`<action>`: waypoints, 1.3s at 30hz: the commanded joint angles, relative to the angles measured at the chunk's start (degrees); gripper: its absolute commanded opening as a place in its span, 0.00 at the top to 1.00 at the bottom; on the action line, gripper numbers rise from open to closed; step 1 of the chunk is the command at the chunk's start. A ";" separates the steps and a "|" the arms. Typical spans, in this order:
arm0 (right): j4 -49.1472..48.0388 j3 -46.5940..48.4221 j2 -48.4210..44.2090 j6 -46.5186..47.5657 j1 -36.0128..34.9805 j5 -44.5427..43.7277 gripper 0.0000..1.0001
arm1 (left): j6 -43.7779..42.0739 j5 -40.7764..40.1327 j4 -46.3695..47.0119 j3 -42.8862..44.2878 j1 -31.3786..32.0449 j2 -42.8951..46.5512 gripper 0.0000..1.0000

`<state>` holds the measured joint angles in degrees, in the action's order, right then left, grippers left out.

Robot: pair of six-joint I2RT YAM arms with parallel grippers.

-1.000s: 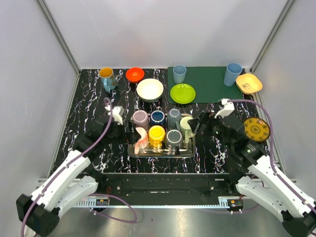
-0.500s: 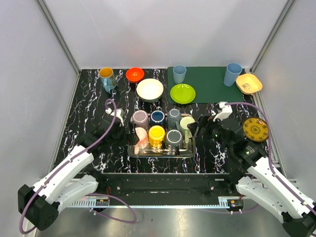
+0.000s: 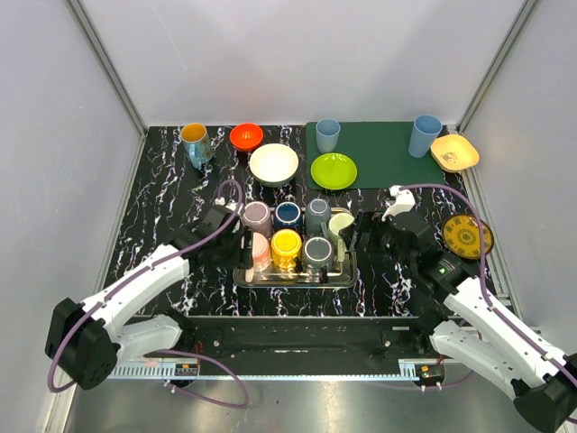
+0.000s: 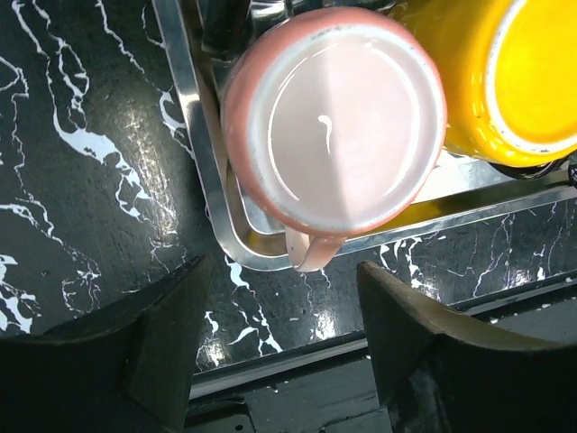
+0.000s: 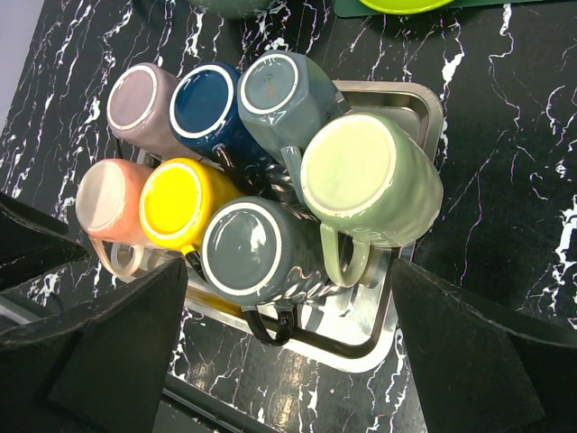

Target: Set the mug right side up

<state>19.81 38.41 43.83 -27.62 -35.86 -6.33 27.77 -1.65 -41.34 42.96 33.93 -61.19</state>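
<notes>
A steel tray (image 3: 344,275) holds several mugs, all bottom up. The pink mug (image 3: 259,249) sits at the tray's front left corner. It fills the left wrist view (image 4: 334,117), base towards the camera and handle over the tray rim (image 4: 194,144), beside the yellow mug (image 4: 518,81). My left gripper (image 3: 240,236) is open and empty at the pink mug's left side (image 4: 284,361). My right gripper (image 3: 361,233) is open and empty by the tray's right end (image 5: 288,361). It is near the pale green mug (image 5: 361,176) and the dark grey mug (image 5: 248,248).
Behind the tray are a white bowl (image 3: 273,164), an orange bowl (image 3: 246,136) and an upright blue-and-yellow mug (image 3: 195,142). A green mat (image 3: 383,167) carries a lime plate (image 3: 334,170) and two blue cups. A yellow dish (image 3: 454,152) and a patterned plate (image 3: 468,236) lie on the right.
My left gripper has moved right to the tray, up to the pink mug. My right gripper has moved slightly left towards the tray. The mugs have not moved.
</notes>
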 commanded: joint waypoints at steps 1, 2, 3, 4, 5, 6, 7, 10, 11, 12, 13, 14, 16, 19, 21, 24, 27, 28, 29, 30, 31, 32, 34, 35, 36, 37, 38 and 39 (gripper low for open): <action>-0.92 1.05 0.29 1.25 -0.09 0.18 0.00 | -4.56 1.12 0.82 4.06 1.31 -2.97 0.32; -0.83 1.14 0.55 1.42 -0.18 0.18 0.00 | -4.83 1.30 1.26 4.32 1.57 -3.58 0.33; -0.83 1.22 0.64 1.42 -0.18 0.09 0.00 | -5.09 1.30 1.35 4.59 2.18 -5.07 0.34; -0.74 1.23 0.81 1.42 -0.09 0.00 0.00 | -5.35 1.30 1.53 5.02 2.45 -5.86 0.34; -0.65 1.23 0.90 1.42 -0.09 -0.17 0.00 | -5.44 1.30 1.61 5.20 2.80 -6.57 0.35; -0.48 1.23 0.99 1.60 -0.18 -0.09 0.00 | -5.45 1.30 1.62 5.20 3.33 -7.71 0.36; -0.39 1.23 0.90 1.51 -0.18 -0.18 0.00 | -5.18 0.86 1.70 5.12 3.51 -8.07 0.37; -0.30 1.14 0.73 1.51 -0.18 -0.44 0.00 | -4.57 0.25 2.67 4.77 3.68 -8.86 0.40; -0.21 1.14 0.81 1.60 -0.18 -0.44 0.00 | -4.65 0.16 2.93 4.68 3.68 -9.03 0.41; -0.30 1.05 0.90 1.51 -0.09 -0.53 0.01 | -4.65 -0.19 3.02 4.76 3.68 -9.47 0.42; -0.30 1.14 0.90 1.51 -0.18 -0.53 0.00 | -4.83 -0.37 3.02 4.94 3.68 -9.74 0.43; -0.30 1.14 1.08 1.51 -0.18 -0.53 0.00 | -4.92 -0.55 3.02 5.03 3.68 -10.00 0.44; -0.30 1.14 1.34 1.42 -0.18 -0.44 0.00 | -5.18 -0.63 3.28 5.20 3.68 -10.88 0.50; -0.21 1.22 1.34 1.43 -0.18 -0.61 0.00 | -5.53 -1.07 3.20 5.38 3.68 -11.93 0.55; -0.04 1.22 1.34 1.43 -0.09 -0.70 0.00 | -5.45 -1.51 3.20 5.21 3.68 -12.90 0.57; 0.05 1.14 1.25 1.42 -0.09 -0.79 0.00 | -5.09 -2.04 3.46 4.59 3.68 -13.43 0.60; -0.04 1.14 1.34 1.42 -0.09 -0.79 0.01 | -4.92 -2.48 3.99 4.33 3.68 -13.25 0.65; 0.05 1.14 1.43 1.34 -0.18 -0.79 0.01 | -4.92 -2.65 4.16 4.24 3.77 -13.34 0.66; 0.05 1.14 1.69 1.34 -0.18 -0.70 0.01 | -4.83 -2.74 4.43 4.15 3.69 -13.34 0.68; -0.04 1.31 1.78 1.16 -0.18 -0.62 0.01 | -4.74 -2.92 4.52 3.98 3.68 -13.26 0.73; 0.05 1.40 1.78 1.16 -0.09 -0.62 0.01 | -4.65 -3.01 4.86 3.80 3.68 -13.17 0.76; 0.05 1.31 1.69 1.16 -0.09 -0.53 0.01 | -4.65 -3.18 4.95 3.71 3.68 -12.99 0.80; 0.22 1.31 1.69 0.90 -0.18 -0.44 0.01 | -4.48 -3.62 5.13 3.36 3.68 -12.73 0.92; 0.14 1.31 1.61 0.81 -0.09 -0.44 0.01 | -4.48 -3.80 5.22 3.18 3.68 -12.38 0.95; 0.31 1.40 1.69 0.72 -0.18 -0.35 0.01 | -4.48 -3.97 5.31 2.92 3.68 -12.20 1.00; 0.31 1.49 1.61 0.63 -0.18 -0.27 0.02 | -4.39 -4.15 5.22 2.83 3.68 -12.03 1.00; 0.31 1.49 1.69 0.37 -0.18 -0.18 0.02 | -4.39 -4.15 5.31 2.74 3.68 -11.59 1.00; 0.49 1.75 1.69 0.28 -0.09 0.00 0.02 | -4.22 -4.41 5.22 2.66 3.77 -11.15 1.00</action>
<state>19.86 38.44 45.56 -26.85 -35.86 -6.39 23.40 -3.55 -37.91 45.89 37.69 -74.11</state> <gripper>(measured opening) 0.986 0.173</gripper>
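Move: The upside-down pink mug's middle is about 5 cm ahead of the left hand, 4 cm to its right and 4 cm below, handle towards the robot. The yellow mug sits some 7 cm to the right of the pink mug and 1 cm farther out; the purple mug is roughly 9 cm beyond the pink one, level sideways. From the right hand the pink mug lies about 26 cm left, 2 cm back and 13 cm below. Left hand sinks about 3 cm, easing 2 cm right, and its part-open fingers close to pinch the pink mug's handle. ##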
